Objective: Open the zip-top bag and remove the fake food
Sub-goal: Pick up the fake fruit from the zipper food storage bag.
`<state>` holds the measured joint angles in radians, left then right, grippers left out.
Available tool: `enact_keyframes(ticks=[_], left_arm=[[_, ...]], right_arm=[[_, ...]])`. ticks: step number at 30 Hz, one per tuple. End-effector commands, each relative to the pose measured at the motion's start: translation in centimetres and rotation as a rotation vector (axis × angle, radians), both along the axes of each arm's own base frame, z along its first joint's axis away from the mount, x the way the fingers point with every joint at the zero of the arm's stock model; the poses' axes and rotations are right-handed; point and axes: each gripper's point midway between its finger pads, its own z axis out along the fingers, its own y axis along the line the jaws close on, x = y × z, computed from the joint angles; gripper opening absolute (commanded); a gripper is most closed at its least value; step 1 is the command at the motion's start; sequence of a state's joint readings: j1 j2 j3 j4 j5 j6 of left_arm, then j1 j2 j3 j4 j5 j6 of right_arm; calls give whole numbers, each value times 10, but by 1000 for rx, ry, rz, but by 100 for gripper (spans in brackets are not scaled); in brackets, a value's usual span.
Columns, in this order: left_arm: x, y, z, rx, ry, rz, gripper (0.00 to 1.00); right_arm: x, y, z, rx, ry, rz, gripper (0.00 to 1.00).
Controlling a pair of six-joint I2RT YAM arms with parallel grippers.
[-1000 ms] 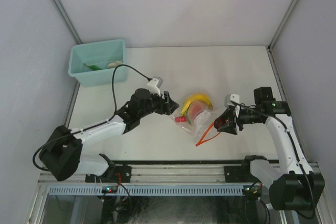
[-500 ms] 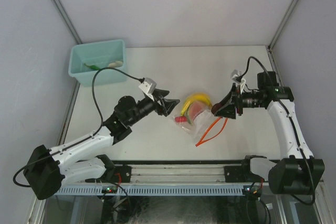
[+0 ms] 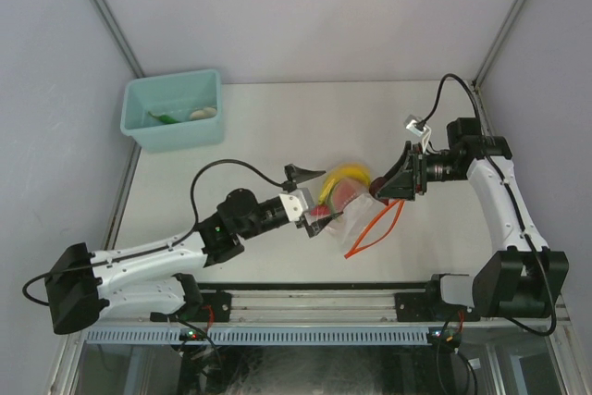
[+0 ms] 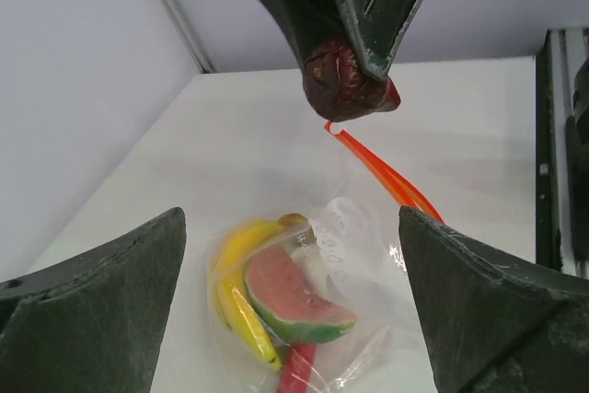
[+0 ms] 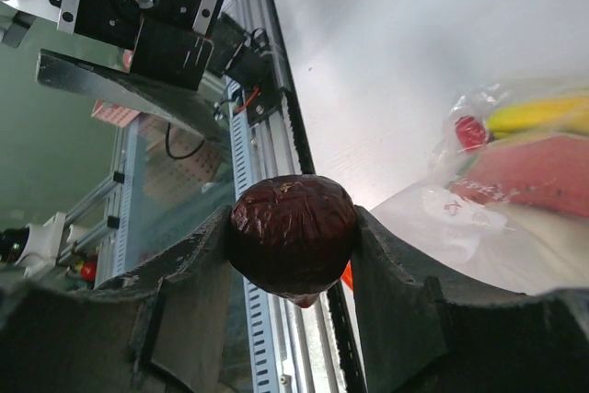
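Note:
The zip-top bag (image 3: 350, 212) lies mid-table, its orange zip strip (image 3: 370, 233) trailing toward the front. Inside it, the left wrist view shows fake food: a yellow banana (image 4: 241, 273), a watermelon slice (image 4: 294, 292) and a red piece (image 4: 296, 370). My left gripper (image 3: 313, 201) is open wide, and its fingers (image 4: 92, 310) flank the bag's left end. My right gripper (image 3: 388, 184) hangs just right of the bag, shut on a dark red-brown round piece (image 5: 293, 236). The strip's end (image 4: 382, 172) rises to just under that piece; I cannot tell if it is pinched too.
A teal bin (image 3: 139, 131) stands at the back left with a green piece (image 3: 163, 117) and a whitish piece (image 3: 201, 112) in it. Grey walls close in the table on three sides. The metal rail (image 3: 305, 307) runs along the near edge.
My left arm swung down and right to the bag, and its jaws opened wider. The right gripper shifted slightly back with the dark piece still in it.

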<state>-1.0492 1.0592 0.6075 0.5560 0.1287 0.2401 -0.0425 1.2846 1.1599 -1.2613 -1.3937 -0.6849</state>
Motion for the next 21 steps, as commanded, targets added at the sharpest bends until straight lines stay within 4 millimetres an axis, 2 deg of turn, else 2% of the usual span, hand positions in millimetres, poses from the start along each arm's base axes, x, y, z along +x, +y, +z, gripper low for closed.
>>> enact_keyframes(ticks=[1, 6, 11, 21], left_arm=[[-5, -19, 29, 57, -176, -54, 100], [-22, -36, 29, 127, -264, -158, 100], [-38, -49, 27, 183, -323, -240, 100], [-43, -62, 31, 191, -355, -256, 97]], right_arm=[[-13, 14, 12, 7, -64, 89, 0], [-28, 28, 7, -20, -46, 181, 0], [-32, 36, 11, -22, -87, 251, 0], [-45, 46, 10, -30, -86, 335, 0]])
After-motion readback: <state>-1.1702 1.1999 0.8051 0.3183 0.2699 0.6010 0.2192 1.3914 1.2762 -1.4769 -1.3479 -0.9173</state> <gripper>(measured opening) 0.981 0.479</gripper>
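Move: Roughly 13 cm to the right of the open left gripper, 1 cm farther out and about level, the dark red fruit already sits in the right gripper's fingers. From the right gripper, the left gripper it is being taken to is some 13 cm to the left and 1 cm back. Below the left gripper by about 15 cm, the watermelon slice lies 4 cm ahead and 5 cm right, the banana about 4 cm beyond that slice, and the orange zip strip 4 cm back and 14 cm right. Closing on each other for a mid-air hand-over, both grippers also draw back towards the base: the left goes about 5 cm right and 4 cm back with fingers wide open, dipping and rolling some 25 degrees to take the dark red fruit between them. The right keeps its pinch on that fruit, carrying it about 4 cm left and 4 cm back at steady height while swinging counter-clockwise. ##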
